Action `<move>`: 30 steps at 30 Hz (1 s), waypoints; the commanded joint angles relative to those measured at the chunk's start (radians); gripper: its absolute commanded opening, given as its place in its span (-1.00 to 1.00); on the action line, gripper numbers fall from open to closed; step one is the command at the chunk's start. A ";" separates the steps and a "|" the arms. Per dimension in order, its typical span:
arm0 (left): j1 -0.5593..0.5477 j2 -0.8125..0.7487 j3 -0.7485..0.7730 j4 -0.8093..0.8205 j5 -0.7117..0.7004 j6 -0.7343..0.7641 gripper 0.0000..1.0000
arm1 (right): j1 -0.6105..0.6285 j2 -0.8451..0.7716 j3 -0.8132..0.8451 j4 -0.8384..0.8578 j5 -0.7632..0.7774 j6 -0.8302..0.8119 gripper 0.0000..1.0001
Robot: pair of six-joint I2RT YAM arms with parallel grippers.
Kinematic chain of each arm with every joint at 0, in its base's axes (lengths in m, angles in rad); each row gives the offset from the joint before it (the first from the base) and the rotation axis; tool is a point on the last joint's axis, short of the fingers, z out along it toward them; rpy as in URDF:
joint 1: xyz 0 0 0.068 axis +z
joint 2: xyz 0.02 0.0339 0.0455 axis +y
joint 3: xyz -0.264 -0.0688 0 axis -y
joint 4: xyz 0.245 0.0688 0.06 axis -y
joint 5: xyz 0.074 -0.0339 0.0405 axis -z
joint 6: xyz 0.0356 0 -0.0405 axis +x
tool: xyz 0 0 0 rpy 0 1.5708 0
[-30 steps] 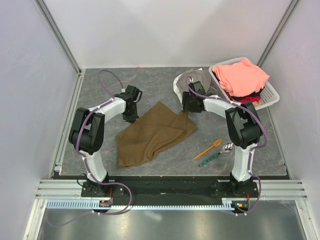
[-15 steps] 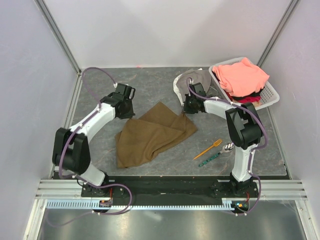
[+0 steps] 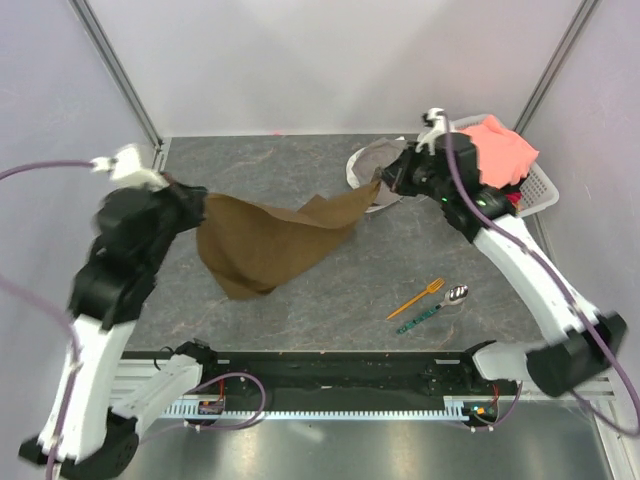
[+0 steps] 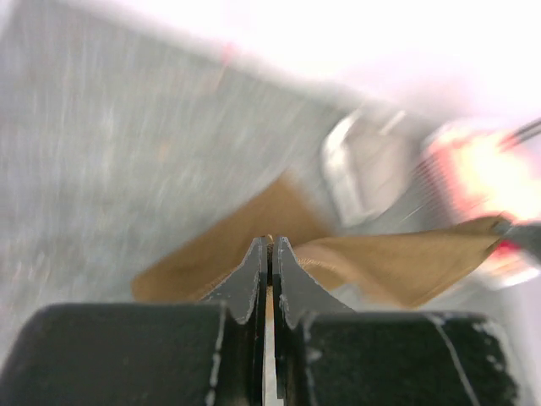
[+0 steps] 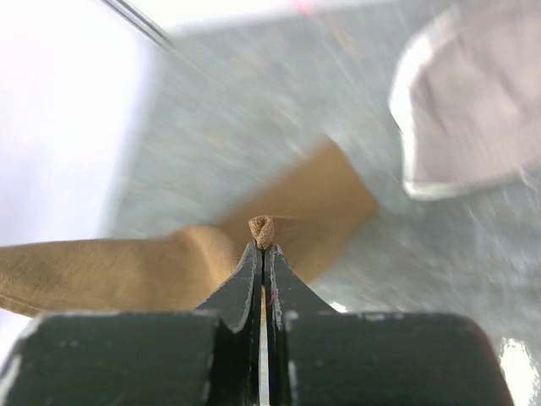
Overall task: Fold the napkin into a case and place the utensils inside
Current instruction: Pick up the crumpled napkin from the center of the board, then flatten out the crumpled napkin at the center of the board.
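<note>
The brown napkin (image 3: pixel 268 238) hangs stretched in the air between both arms, sagging toward the table at its lower left. My left gripper (image 3: pixel 190 205) is shut on the napkin's left corner (image 4: pixel 269 241). My right gripper (image 3: pixel 385 180) is shut on the right corner, a small tuft of cloth (image 5: pixel 262 230) poking out past its tips. The orange fork (image 3: pixel 417 298) and the green patterned utensil (image 3: pixel 430 309) with a silver bowl lie side by side on the table at the right front, away from both grippers.
A grey bucket hat (image 3: pixel 375 165) lies at the back, just behind the right gripper. A white basket (image 3: pixel 535 185) holding salmon-pink clothes (image 3: pixel 500 150) stands in the back right corner. White walls close in the grey table (image 3: pixel 330 290) on three sides.
Both arms have risen and swung apart, lifting the napkin off the table and pulling it taut. The right gripper closed on its corner within the last second.
</note>
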 commanded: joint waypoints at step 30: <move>0.187 0.322 -0.123 0.259 -0.361 -0.169 -0.96 | 0.014 0.398 0.261 0.457 -0.143 0.091 -1.00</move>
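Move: The napkin's loose bunch, already hung by a corner from each hand, sits some 6 cm ahead, 12 cm right and 28 cm below the left hand. From the right hand it is about 2 cm ahead, 14 cm left and 20 cm down. About 27 cm below the right hand's level lie the cap, 20 cm ahead and 3 cm right; the orange fork, 10 cm back and 9 cm right; and the slotted spoon, 13 cm back and 12 cm right. Still pinching the napkin's corners, both hands whip it up and back over 20 cm, then fling forward and down. ##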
